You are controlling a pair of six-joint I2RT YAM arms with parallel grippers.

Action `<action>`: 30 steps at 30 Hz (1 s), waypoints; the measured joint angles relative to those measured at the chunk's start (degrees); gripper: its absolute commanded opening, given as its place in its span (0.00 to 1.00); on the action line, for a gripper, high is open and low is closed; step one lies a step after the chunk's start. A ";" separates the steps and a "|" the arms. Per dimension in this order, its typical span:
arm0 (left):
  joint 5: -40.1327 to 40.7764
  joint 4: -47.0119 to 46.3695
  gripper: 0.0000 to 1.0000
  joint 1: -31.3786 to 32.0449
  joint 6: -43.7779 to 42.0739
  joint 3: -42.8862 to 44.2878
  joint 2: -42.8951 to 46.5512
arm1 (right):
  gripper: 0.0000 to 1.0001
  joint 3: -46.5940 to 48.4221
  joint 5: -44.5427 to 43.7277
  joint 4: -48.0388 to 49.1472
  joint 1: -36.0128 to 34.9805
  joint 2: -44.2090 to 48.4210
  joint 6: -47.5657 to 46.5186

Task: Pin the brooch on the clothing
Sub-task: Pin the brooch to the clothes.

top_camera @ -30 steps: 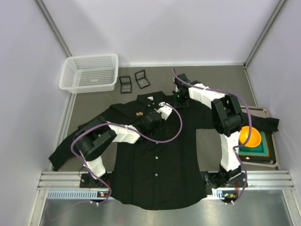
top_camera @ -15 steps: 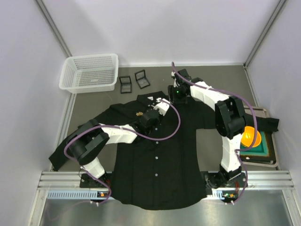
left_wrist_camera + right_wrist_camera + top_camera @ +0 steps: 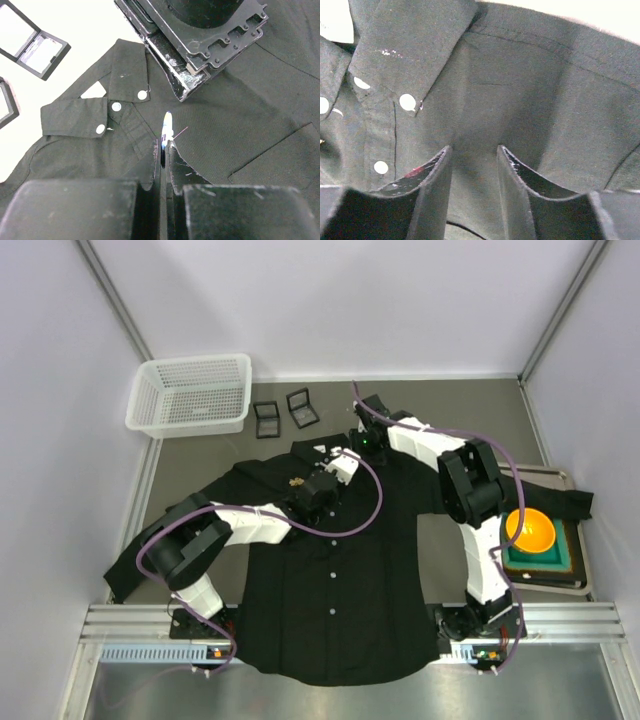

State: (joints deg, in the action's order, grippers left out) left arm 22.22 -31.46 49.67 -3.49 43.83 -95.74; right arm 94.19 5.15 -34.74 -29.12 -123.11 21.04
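Note:
The clothing, a black shirt (image 3: 330, 570) with white buttons, lies spread flat on the table. My left gripper (image 3: 343, 460) hovers just right of the collar (image 3: 127, 70). It (image 3: 164, 145) is shut on the brooch (image 3: 167, 125), a thin white-and-blue piece seen edge on and sticking out past the fingertips. My right gripper (image 3: 357, 445) stands open right beside it, at the shirt's right shoulder. Its (image 3: 472, 150) two fingertips rest on flat fabric next to the collar (image 3: 415, 45). A small gold ornament (image 3: 296, 481) sits on the shirt's left chest.
A white mesh basket (image 3: 190, 393) stands at the back left. Two open black cases (image 3: 265, 418) (image 3: 302, 408) lie behind the collar. An orange bowl (image 3: 531, 528) sits on a green tray (image 3: 560, 558) at the right edge, with the shirt's right sleeve lying across the back of the tray.
My right gripper has moved left toward the collar and gone from shut to open. The left gripper has shifted slightly and still grips the thin piece.

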 measured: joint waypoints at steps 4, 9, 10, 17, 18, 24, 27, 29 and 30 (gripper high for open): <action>0.24 0.02 0.00 -0.09 0.35 0.00 -0.20 | 0.21 0.02 -1.90 0.44 -0.90 -0.31 0.61; 1.05 0.72 0.00 -0.15 1.07 0.09 -1.81 | 0.00 0.13 -4.98 -0.02 -1.51 -0.42 0.68; 1.09 1.18 0.00 -0.15 1.36 0.09 -2.21 | 0.00 0.37 -6.12 -0.44 -1.86 -0.44 0.48; 1.22 2.93 0.00 -0.20 2.25 0.09 -2.38 | 0.00 2.27 -7.69 -2.36 -3.30 -1.38 -1.20; 1.22 2.93 0.00 -0.22 2.32 0.09 -2.36 | 0.00 2.27 -7.19 -2.34 -3.30 -1.36 -1.42; 1.22 2.89 0.00 -0.26 3.23 -0.02 -1.46 | 0.00 2.19 -2.73 -2.78 -3.39 -0.22 -1.57; 1.22 2.60 0.00 -0.26 3.37 -0.04 -1.11 | 0.00 2.16 -1.11 -2.78 -3.32 2.03 -1.55; 1.18 2.25 0.00 -0.26 3.37 -0.04 -1.09 | 0.00 2.08 -0.24 -2.58 -2.89 3.85 -1.49; 1.16 2.01 0.00 -0.28 3.37 -0.02 -1.09 | 0.00 1.70 0.33 -2.16 -2.69 4.94 -1.36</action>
State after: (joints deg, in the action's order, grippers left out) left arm 23.38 -29.45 49.39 -0.12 43.81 -96.84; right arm 95.90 5.48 -36.91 -31.81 -118.17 19.68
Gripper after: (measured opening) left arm 0.027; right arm 0.003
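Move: The left gripper already holds the blue-and-white brooch, over the shirt front; the cloth under its tips is roughly 4 cm down. The top placket button lies about 3 cm ahead of it, the gold brooch some 4 cm ahead and 8 cm left. For the right gripper, half open low over the shirt, the cloth patch is straight below, about 1 cm; from there the placket button is 3 cm back and 6 cm left, the near collar button 2 cm ahead and 5 cm left. Shut the right fingers completely, low at the shirt cloth, then slide them about 2 cm left, slightly back, and lift some 5 cm clear. Meanwhile dip the left gripper not quite 3 cm towards the shirt with the brooch still clamped, edging a little left and tipping slightly nose-down, then ease it up again by about 1 cm. ##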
